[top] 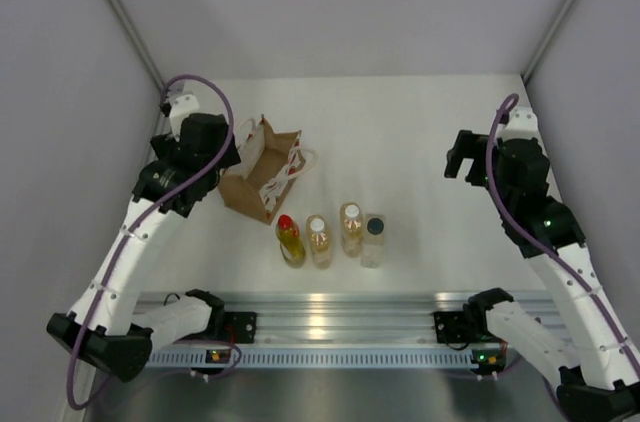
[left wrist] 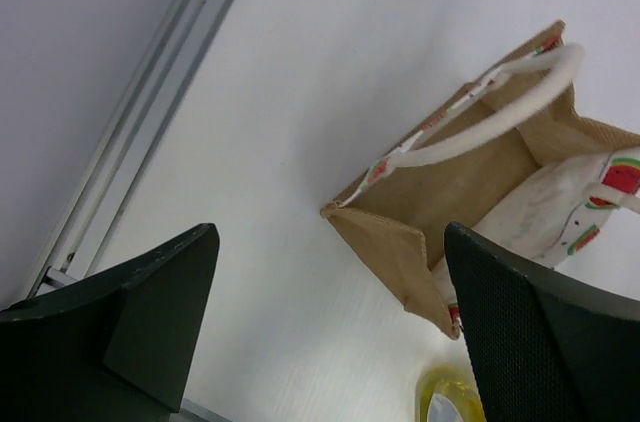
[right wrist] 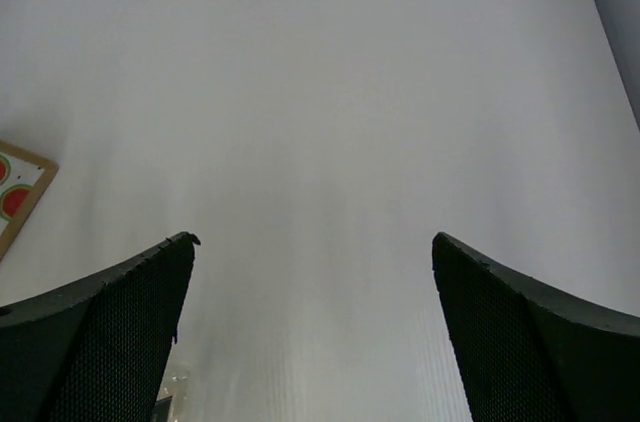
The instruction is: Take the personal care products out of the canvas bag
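Note:
The tan canvas bag point(top: 262, 174) with white rope handles rests left of the table's middle, its open mouth turned upward. In the left wrist view the canvas bag point(left wrist: 470, 197) shows a brown inside and a white side with a watermelon print. Four personal care products stand in a row in front of it: a yellow bottle with a red cap point(top: 290, 239), two amber bottles with white caps point(top: 319, 240) point(top: 351, 228) and a clear bottle with a dark cap point(top: 374, 239). My left gripper point(top: 225, 152) point(left wrist: 330, 232) hangs open just left of the bag's mouth, holding nothing. My right gripper point(top: 460, 157) point(right wrist: 313, 239) is open over bare table at the right.
An aluminium rail point(top: 330, 314) runs along the near edge with both arm bases on it. Grey walls close in the left, right and back sides. A corner of the bag's watermelon print point(right wrist: 18, 187) shows at the left of the right wrist view.

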`<act>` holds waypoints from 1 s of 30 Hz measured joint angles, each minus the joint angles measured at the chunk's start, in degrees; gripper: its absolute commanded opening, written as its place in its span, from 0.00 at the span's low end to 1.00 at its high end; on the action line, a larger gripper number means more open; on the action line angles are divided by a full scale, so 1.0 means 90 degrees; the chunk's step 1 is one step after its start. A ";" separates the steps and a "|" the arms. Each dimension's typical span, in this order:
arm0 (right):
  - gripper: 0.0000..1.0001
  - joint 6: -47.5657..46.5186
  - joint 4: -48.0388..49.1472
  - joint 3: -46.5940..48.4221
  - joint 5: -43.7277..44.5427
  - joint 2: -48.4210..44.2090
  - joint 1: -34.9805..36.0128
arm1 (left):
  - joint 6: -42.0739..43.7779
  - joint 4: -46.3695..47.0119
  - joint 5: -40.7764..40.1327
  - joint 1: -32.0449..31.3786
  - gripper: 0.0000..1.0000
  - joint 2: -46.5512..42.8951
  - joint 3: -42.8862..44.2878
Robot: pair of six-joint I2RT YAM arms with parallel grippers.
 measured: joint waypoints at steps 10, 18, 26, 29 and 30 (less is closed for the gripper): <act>1.00 -0.0206 -0.0449 -0.0070 0.0403 -0.1185 0.0012 | 0.0114 -0.0085 -0.0335 0.0323 0.98 -0.2130 -0.0687; 1.00 -0.0563 -0.0651 -0.0168 0.0950 -0.2404 0.0539 | 0.0627 -0.0270 0.0187 0.0323 0.98 -0.3344 -0.1547; 1.00 -0.0787 -0.0865 -0.0304 0.1270 -0.2543 0.0731 | 0.0767 -0.0299 0.0546 0.0323 0.98 -0.3638 -0.1749; 0.99 -0.0821 -0.0891 -0.0398 0.1273 -0.2562 0.0731 | 0.0767 -0.0284 0.0682 0.0325 0.98 -0.3628 -0.1858; 0.99 -0.0821 -0.0901 -0.0427 0.1270 -0.2579 0.0731 | 0.0772 -0.0284 0.0733 0.0325 0.98 -0.3609 -0.1885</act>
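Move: Neither hand is going for anything now: the bag is empty and the bottles are out. From the left hand, the red-capped bottle put down last is about 11 cm back and 16 cm to the right, its middle some 17 cm lower; the canvas bag is roughly 9 cm ahead and 9 cm to the right, some 19 cm below. From the right hand, that same bottle is about 10 cm back and 36 cm to the left, some 17 cm down. Empty and wide open, the left hand pulls back about 10 cm from the canvas bag and drifts some 4 cm left, its fingers tipping up roughly 10 degrees as it rises briefly and then sinks again to about its starting height. The right hand, also open and empty, draws back about 8 cm and some 5 cm to its right, tipping up a little too, and climbs before settling partway down, touching nothing. ##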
